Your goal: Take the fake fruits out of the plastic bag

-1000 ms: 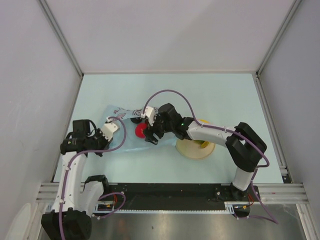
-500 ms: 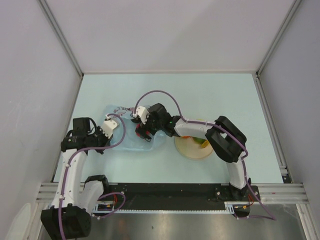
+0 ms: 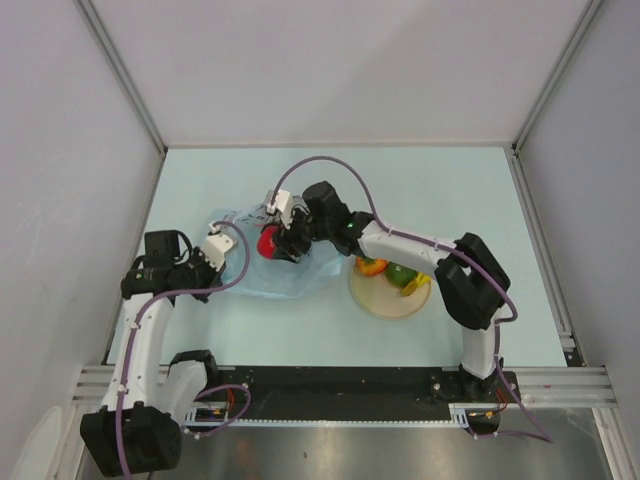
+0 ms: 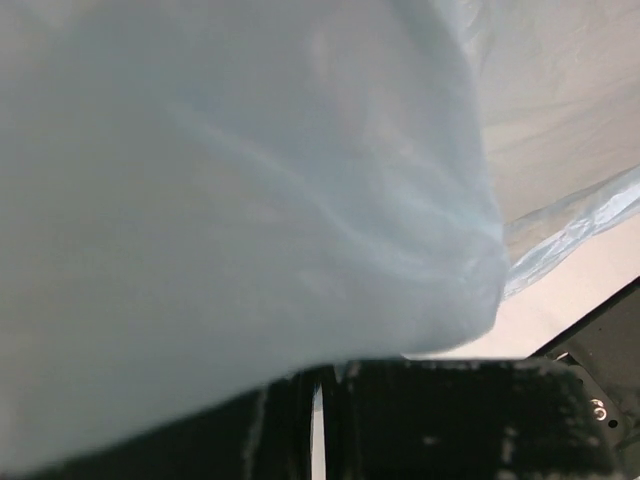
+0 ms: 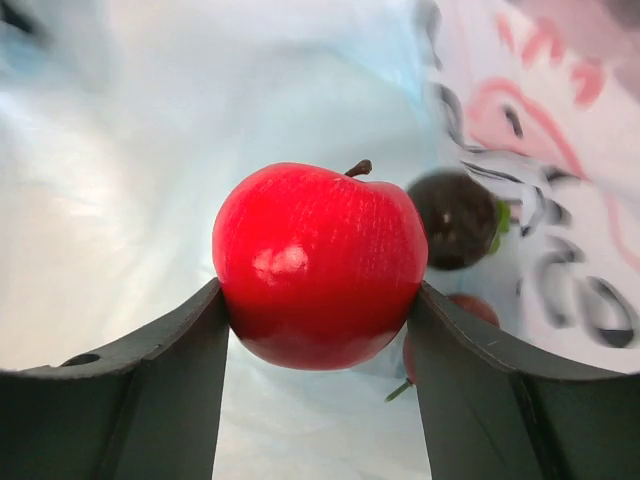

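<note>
My right gripper [image 5: 318, 292] is inside the light blue plastic bag [image 3: 285, 278] and shut on a glossy red apple [image 5: 320, 265], with a finger pressing on each side. From above, the apple [image 3: 267, 243] shows red at the bag's mouth, in the right gripper [image 3: 274, 245]. Behind it in the bag lie a dark maroon fruit [image 5: 458, 218] and another reddish fruit [image 5: 472, 308], partly hidden by my right finger. My left gripper [image 3: 208, 266] is shut on the bag's left edge. In the left wrist view the bag's film [image 4: 250, 180] fills the frame above the closed left gripper [image 4: 322, 410].
A round tan plate [image 3: 385, 302] sits right of the bag, under my right forearm. It holds an orange-red fruit [image 3: 371, 266], a green one [image 3: 400, 275] and a yellow banana [image 3: 419, 284]. The bag's white printed patch [image 5: 540, 150] lies beyond the apple. Grey walls enclose the table.
My right gripper has gone further left into the bag and its jaws have closed in on the red apple. The bag has shifted shape. My left arm has hardly moved.
</note>
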Controlling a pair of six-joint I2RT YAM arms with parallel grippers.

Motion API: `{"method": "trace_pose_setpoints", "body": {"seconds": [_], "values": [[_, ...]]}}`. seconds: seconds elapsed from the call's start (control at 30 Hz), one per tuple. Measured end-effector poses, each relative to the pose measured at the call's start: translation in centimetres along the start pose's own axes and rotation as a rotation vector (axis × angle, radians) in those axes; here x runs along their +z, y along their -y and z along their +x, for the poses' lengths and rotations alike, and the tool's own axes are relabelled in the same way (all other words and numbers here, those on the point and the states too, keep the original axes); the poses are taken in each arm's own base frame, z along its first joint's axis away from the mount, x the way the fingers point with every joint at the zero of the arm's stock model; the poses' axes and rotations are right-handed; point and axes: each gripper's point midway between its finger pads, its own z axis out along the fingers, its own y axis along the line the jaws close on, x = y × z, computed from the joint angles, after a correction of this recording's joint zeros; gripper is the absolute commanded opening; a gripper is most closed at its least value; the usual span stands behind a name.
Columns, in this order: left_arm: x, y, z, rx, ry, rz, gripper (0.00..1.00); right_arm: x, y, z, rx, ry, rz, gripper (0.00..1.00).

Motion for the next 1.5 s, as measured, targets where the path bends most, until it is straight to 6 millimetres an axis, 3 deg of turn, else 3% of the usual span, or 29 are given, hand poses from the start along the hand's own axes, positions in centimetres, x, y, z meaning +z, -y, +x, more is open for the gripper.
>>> {"method": "trace_pose_setpoints", "body": {"seconds": [0.17,0.3,0.4,0.57,0.67,0.83,0.9,1.0,1.23,1.37,1.5], "values": [[0.2,-0.6,-0.9,0.0,0.013,0.009,0.0,-4.7,-1.6,-6.0,-0.084,0.081,-0.103,0.49],[0.4,-1.0,-1.3,0.004,0.023,0.005,0.0,-9.9,-2.8,-7.8,-0.238,0.059,-0.167,0.5],[0.5,-1.1,-1.6,0.001,0.033,0.002,0.0,-13.7,-3.5,-6.4,-0.376,-0.03,-0.202,0.5],[0.7,-1.3,-2.4,-0.013,0.067,0.003,0.0,-19.6,-4.5,-0.8,-0.577,-0.274,-0.302,0.5],[0.7,-1.3,-2.7,-0.023,0.083,0.003,0.0,-21.7,-4.1,2.4,-0.695,-0.427,-0.359,0.48],[0.7,-1.3,-3.2,-0.034,0.103,0.001,0.0,-23.6,-3.7,7.9,-0.773,-0.632,-0.453,0.47],[0.6,-1.3,-3.2,-0.034,0.109,-0.003,0.0,-24.3,-3.7,9.3,-0.753,-0.672,-0.48,0.48],[0.4,-1.1,-3.2,-0.027,0.124,-0.015,0.0,-25.0,-3.3,9.9,-0.671,-0.655,-0.476,0.47],[0.2,-0.7,-2.9,-0.026,0.132,-0.025,0.0,-25.4,-1.5,12.3,-0.247,-0.484,-0.292,0.48],[0.5,-0.8,-2.3,-0.046,0.092,-0.014,0.0,-24.9,-3.1,13.8,-0.164,-0.351,-0.168,0.53],[0.6,-1.4,-1.7,-0.067,0.03,-0.012,0.0,-24.0,-4.4,13.4,-0.182,-0.193,-0.049,0.54]]}}
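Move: The right hand already holds the red apple above the open bag; the plate's middle lies about 29 cm to its right, 8 cm nearer the base and 11 cm lower. On the plate, the orange fruit sits some 24 cm right and 4 cm back of the hand, the green fruit 31 cm right and 6 cm back. The dark fruit in the bag is about 5 cm ahead and 2 cm left. From the left hand the plate lies roughly 43 cm right and 4 cm ahead. Keeping the red apple pinched, the right hand rises about 12 cm, already swinging right, then carries on some 25 cm right and 10 cm back towards the plate, sinking to its starting height while the wrist turns counter-clockwise with its left side dipping, then mostly turns back. The left hand keeps its pinch on the bag, easing 3 cm forward and slightly up before settling back. ##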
